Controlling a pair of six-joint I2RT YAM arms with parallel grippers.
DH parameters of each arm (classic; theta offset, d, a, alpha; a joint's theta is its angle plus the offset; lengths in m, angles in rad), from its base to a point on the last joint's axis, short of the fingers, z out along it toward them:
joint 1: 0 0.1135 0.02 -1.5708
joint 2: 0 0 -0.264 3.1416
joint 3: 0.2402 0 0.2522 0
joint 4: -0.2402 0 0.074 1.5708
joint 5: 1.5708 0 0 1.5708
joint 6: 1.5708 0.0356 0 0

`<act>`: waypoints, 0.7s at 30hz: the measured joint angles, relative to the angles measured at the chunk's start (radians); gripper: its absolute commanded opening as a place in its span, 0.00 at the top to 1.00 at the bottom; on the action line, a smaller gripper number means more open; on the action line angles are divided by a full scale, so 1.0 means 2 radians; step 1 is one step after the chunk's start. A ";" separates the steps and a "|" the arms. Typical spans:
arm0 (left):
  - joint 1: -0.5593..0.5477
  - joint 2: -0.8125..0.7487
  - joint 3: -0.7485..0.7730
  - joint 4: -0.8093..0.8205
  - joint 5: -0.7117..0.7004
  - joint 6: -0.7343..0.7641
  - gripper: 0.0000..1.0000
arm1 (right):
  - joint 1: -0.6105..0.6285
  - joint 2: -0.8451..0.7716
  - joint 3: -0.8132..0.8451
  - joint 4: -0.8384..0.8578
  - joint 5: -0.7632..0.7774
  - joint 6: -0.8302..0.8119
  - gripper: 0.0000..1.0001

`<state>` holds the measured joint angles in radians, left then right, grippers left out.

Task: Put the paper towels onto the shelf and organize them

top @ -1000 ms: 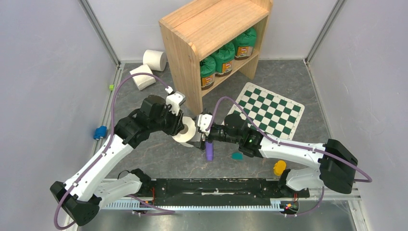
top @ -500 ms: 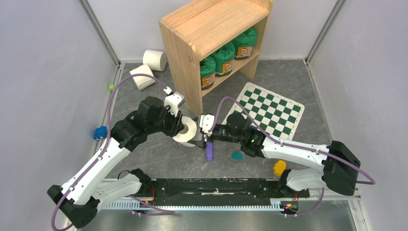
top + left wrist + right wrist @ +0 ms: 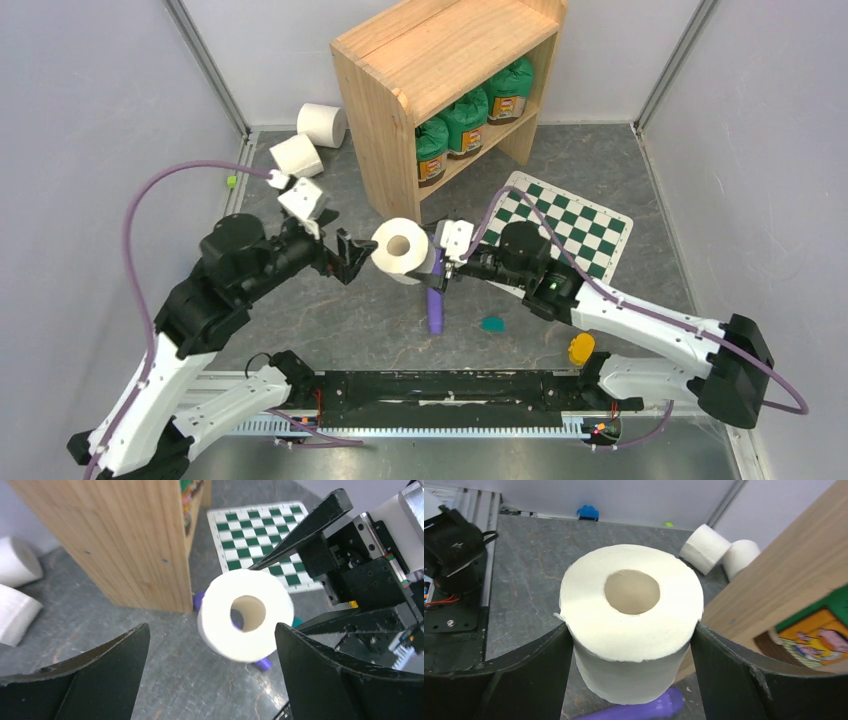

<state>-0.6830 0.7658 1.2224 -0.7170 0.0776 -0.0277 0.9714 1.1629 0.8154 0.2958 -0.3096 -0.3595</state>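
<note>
One of the paper towels, a white roll (image 3: 403, 248) with a cardboard core, is held off the floor in my right gripper (image 3: 428, 262), whose fingers press its two sides (image 3: 631, 628). My left gripper (image 3: 352, 258) stands open just left of the roll and apart from it; in its wrist view the roll (image 3: 220, 632) hangs beyond the spread fingers. Two more paper towels (image 3: 296, 155) (image 3: 322, 124) lie on the floor left of the shelf (image 3: 440, 50). The shelf's top tier is bare.
Three green canisters (image 3: 466, 120) fill the shelf's lower tier. A green-and-white checkered board (image 3: 560, 225) lies right of the held roll. A purple piece (image 3: 436, 310), a teal piece (image 3: 491, 323) and a yellow piece (image 3: 580, 348) lie on the floor nearby.
My left gripper opened, let go of the roll and drew back to the left. My right gripper closed on the roll and raised it.
</note>
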 measured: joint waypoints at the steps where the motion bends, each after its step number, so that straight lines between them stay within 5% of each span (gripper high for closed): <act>1: 0.000 -0.009 0.002 0.006 -0.011 0.000 0.00 | -0.005 -0.006 0.004 -0.005 0.000 0.000 0.83; 7: 0.000 -0.062 -0.010 0.040 -0.097 0.000 0.00 | -0.048 -0.038 0.045 -0.034 0.007 0.002 0.90; 21: 0.000 -0.116 -0.172 0.090 -0.241 0.000 0.00 | -0.143 -0.043 0.244 -0.130 0.073 0.015 1.00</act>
<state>-0.6830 0.5343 0.8787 -0.5365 -0.4034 -0.0277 0.6857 1.0779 1.3025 0.0349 -0.1638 -0.3294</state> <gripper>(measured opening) 0.993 0.807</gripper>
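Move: The right hand grips the white paper towel roll. The shelf's upper board lies about 44 cm ahead of it, 12 cm right and 8 cm higher. From the right hand, the nearest green pack is some 38 cm ahead, 5 right and 13 below; the purple stick 9 ahead, 6 right and 26 below. From the empty left hand, the nearer loose white roll is about 42 cm ahead, 20 left and 30 below. Keeping its grip around the paper towel roll, the right hand lifts it fast, about 21 cm, while swinging 11 cm right and 8 cm forward towards the shelf's upper board, turning some 25 degrees clockwise with the fingertips tilting up. The left hand, already wide open, backs off leftward about 8 cm, rising a little then sinking, and turns counter-clockwise. ##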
